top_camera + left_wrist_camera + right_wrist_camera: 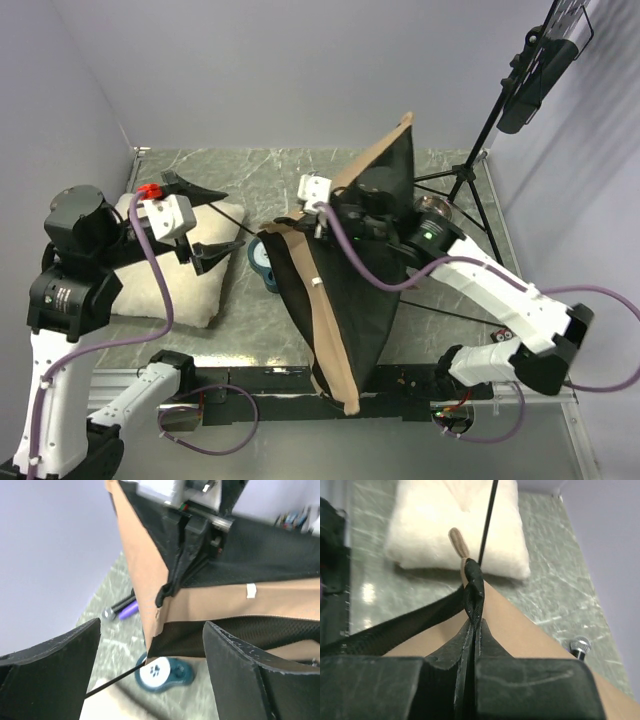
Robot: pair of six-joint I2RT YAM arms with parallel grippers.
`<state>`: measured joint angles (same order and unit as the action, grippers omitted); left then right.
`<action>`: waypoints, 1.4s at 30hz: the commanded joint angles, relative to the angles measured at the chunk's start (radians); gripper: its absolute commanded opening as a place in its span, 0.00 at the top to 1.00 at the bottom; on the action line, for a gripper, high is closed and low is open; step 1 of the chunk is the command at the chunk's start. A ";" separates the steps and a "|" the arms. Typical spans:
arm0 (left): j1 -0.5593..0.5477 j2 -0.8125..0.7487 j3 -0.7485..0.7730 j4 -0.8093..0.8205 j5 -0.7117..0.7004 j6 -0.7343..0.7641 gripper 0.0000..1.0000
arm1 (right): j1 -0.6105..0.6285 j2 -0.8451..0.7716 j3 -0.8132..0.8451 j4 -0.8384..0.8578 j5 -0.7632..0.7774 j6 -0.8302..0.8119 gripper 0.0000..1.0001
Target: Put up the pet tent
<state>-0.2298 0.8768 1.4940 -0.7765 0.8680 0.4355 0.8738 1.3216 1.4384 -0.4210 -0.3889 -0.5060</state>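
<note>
The pet tent [345, 290] stands half raised in the middle of the table, tan fabric with a black base panel. My right gripper [322, 222] is shut on a black webbing strap [474, 592] at the tent's upper left corner and holds it up. A thin dark pole [487, 525] runs from that corner out over the pillow. My left gripper [232, 217] is open, just left of the tent corner [150, 647]. The pole [112, 680] passes between its fingers [55, 665] and I see no contact between them. The doorway and pompom are hidden.
A cream-white pillow [170, 270] lies at the left under my left gripper. A teal and white oval object [162, 672] sits on the table by the tent corner. A purple pen [127, 609] lies behind it. A black tripod [470, 175] stands at back right.
</note>
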 commanded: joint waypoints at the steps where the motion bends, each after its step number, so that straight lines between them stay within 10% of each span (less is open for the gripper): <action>1: 0.047 -0.001 -0.076 0.227 0.093 -0.211 0.15 | -0.038 -0.133 -0.048 0.232 -0.180 0.125 1.00; 11: 0.222 -0.055 -0.357 0.634 0.414 -0.371 0.23 | -0.071 -0.209 -0.124 0.350 -0.309 0.254 1.00; 27: 0.044 0.044 -0.342 0.599 0.385 -0.282 0.43 | -0.068 -0.180 -0.130 0.416 -0.373 0.310 1.00; 40: -0.019 0.062 -0.272 0.436 0.338 -0.190 0.99 | -0.062 -0.153 -0.096 0.384 -0.350 0.337 1.00; 42: -0.019 0.070 -0.249 0.395 0.321 -0.167 0.99 | -0.062 -0.133 -0.060 0.311 -0.343 0.316 0.87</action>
<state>-0.2424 0.9394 1.1793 -0.3038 1.2152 0.2066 0.8074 1.1740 1.3029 -0.1093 -0.7307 -0.1749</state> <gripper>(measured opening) 0.029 0.023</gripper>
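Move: The tan loop at the tent's corner is some 7 cm ahead of the open left hand, 5 cm to its right and 11 cm below. It sticks out about 4 cm to the left of the right hand, roughly level with it and 1 cm ahead. Far beneath the left hand, some 40 cm down, the teal feeder lies about 5 cm ahead and 6 cm right, and the white cushion 7 cm ahead and 17 cm left. The tent's corner, still pinched in the shut right gripper, is carried back and up, about 6 cm each, while that wrist rolls its left side up. Meanwhile the left hand dips forward and down, then swings right and slightly back to the tan loop, turning some 20 degrees clockwise; its open fingers close almost shut there, pinching the loop just beside the right fingertips. ##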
